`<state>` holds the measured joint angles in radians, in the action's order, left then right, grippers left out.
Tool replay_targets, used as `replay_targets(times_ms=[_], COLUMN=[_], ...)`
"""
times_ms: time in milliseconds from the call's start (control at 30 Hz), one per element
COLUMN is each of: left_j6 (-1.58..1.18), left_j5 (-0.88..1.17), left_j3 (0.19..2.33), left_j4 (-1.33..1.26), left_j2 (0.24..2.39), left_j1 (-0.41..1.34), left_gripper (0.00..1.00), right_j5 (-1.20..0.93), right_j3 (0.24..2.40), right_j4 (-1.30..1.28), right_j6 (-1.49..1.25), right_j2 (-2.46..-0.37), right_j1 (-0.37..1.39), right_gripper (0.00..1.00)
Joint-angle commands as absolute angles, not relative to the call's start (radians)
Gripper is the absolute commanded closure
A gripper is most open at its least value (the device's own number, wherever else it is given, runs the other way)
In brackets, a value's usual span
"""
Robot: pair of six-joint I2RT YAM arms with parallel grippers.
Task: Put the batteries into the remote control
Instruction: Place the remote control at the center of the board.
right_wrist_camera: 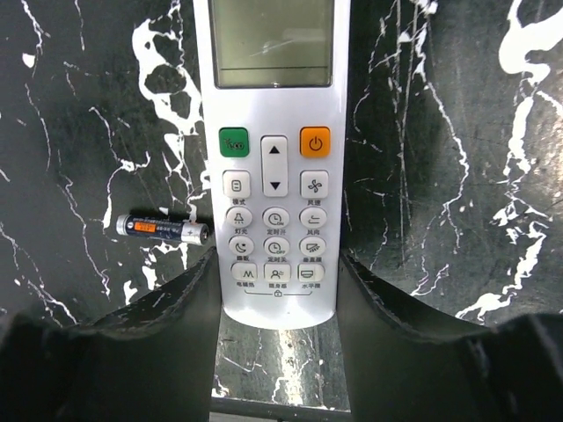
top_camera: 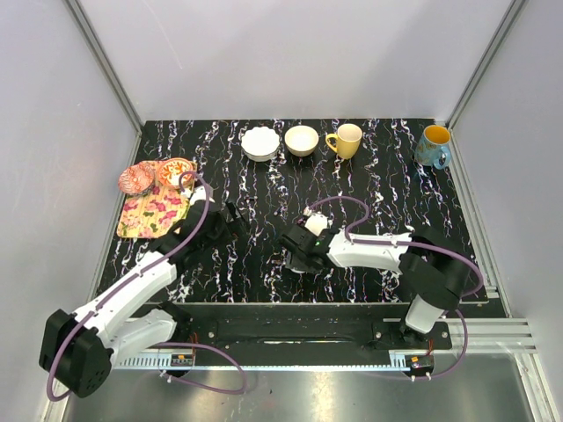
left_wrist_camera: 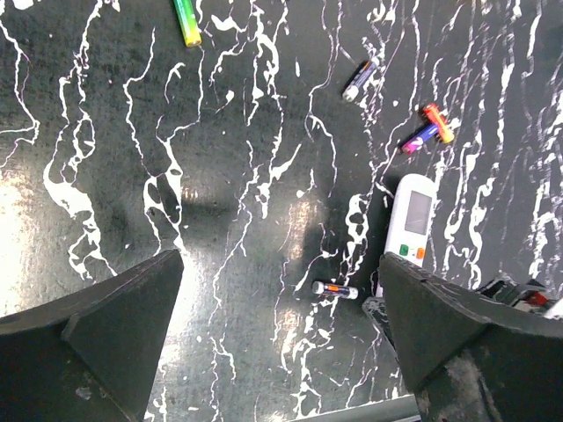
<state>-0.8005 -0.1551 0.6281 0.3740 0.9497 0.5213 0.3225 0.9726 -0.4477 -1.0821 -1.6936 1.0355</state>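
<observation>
The remote control [right_wrist_camera: 274, 176] is a slim white bar, face up, with its display at the far end and its buttons showing. My right gripper [right_wrist_camera: 278, 272] is shut on its near end, one finger against each long side. One dark battery with an orange band [right_wrist_camera: 163, 229] lies on the table just left of the remote. The left wrist view shows the same remote control [left_wrist_camera: 411, 220] and battery [left_wrist_camera: 335, 288], and further batteries [left_wrist_camera: 360, 80], [left_wrist_camera: 437, 122], [left_wrist_camera: 419, 139] beyond them. My left gripper [left_wrist_camera: 281, 299] hovers open over bare table, left of the remote, holding nothing.
A green-yellow stick [left_wrist_camera: 186, 21] lies at the far left of the left wrist view. Along the back stand two bowls [top_camera: 260, 142], [top_camera: 302, 140], a yellow mug [top_camera: 346, 140] and a blue mug [top_camera: 434, 146]. A floral mat [top_camera: 154, 209] with pink dishes [top_camera: 136, 179] sits at the left edge.
</observation>
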Motion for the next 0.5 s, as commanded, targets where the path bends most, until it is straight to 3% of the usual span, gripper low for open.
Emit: replay_targets(times_ms=[0, 33, 167, 433, 467], left_j6=[-0.762, -0.761, -0.764, -0.833, -0.847], left_j5=[-0.179, -0.179, -0.181, -0.241, -0.239], left_j3=[0.693, 0.696, 0.710, 0.735, 0.724], left_j4=[0.387, 0.385, 0.385, 0.353, 0.292], left_j2=[0.988, 0.994, 1.012, 1.055, 1.054], left_j1=[0.538, 0.541, 0.549, 0.610, 0.621], left_gripper=[0.01, 0.01, 0.01, 0.01, 0.01], right_j5=[0.282, 0.285, 0.305, 0.373, 0.429], right_j3=[0.936, 0.931, 0.928, 0.942, 0.940], right_j4=[-0.431, -0.436, -0.481, -0.603, -0.632], right_j6=[-1.057, -1.057, -1.055, -1.011, -1.008], right_j2=[-1.649, -1.635, -1.560, -1.295, -1.229], right_j1=[1.043, 1.042, 1.042, 1.042, 1.043], right_gripper=[0.40, 0.29, 0.20, 0.14, 0.05])
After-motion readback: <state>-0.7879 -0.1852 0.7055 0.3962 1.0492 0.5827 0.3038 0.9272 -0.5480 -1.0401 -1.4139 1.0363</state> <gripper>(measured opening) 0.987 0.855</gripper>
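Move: The right fingers hold the remote control near its bottom end on the board; its middle lies about 4 cm ahead of that hand, level sideways. The near battery sits some 5 cm to the hand's left and 1 cm ahead. The crossed red and purple batteries lie roughly 14 cm ahead and 2 cm right of the same hand. From the left hand, the remote control is about 16 cm right, 5 cm back and 11 cm below. The right fingers let go of the remote control's lower end, spreading off both its sides. Once they have opened well, the hand lifts away, slowly at first and then faster, to about 6.5 cm up, easing a couple of centimetres to the right and slightly back towards its base. ##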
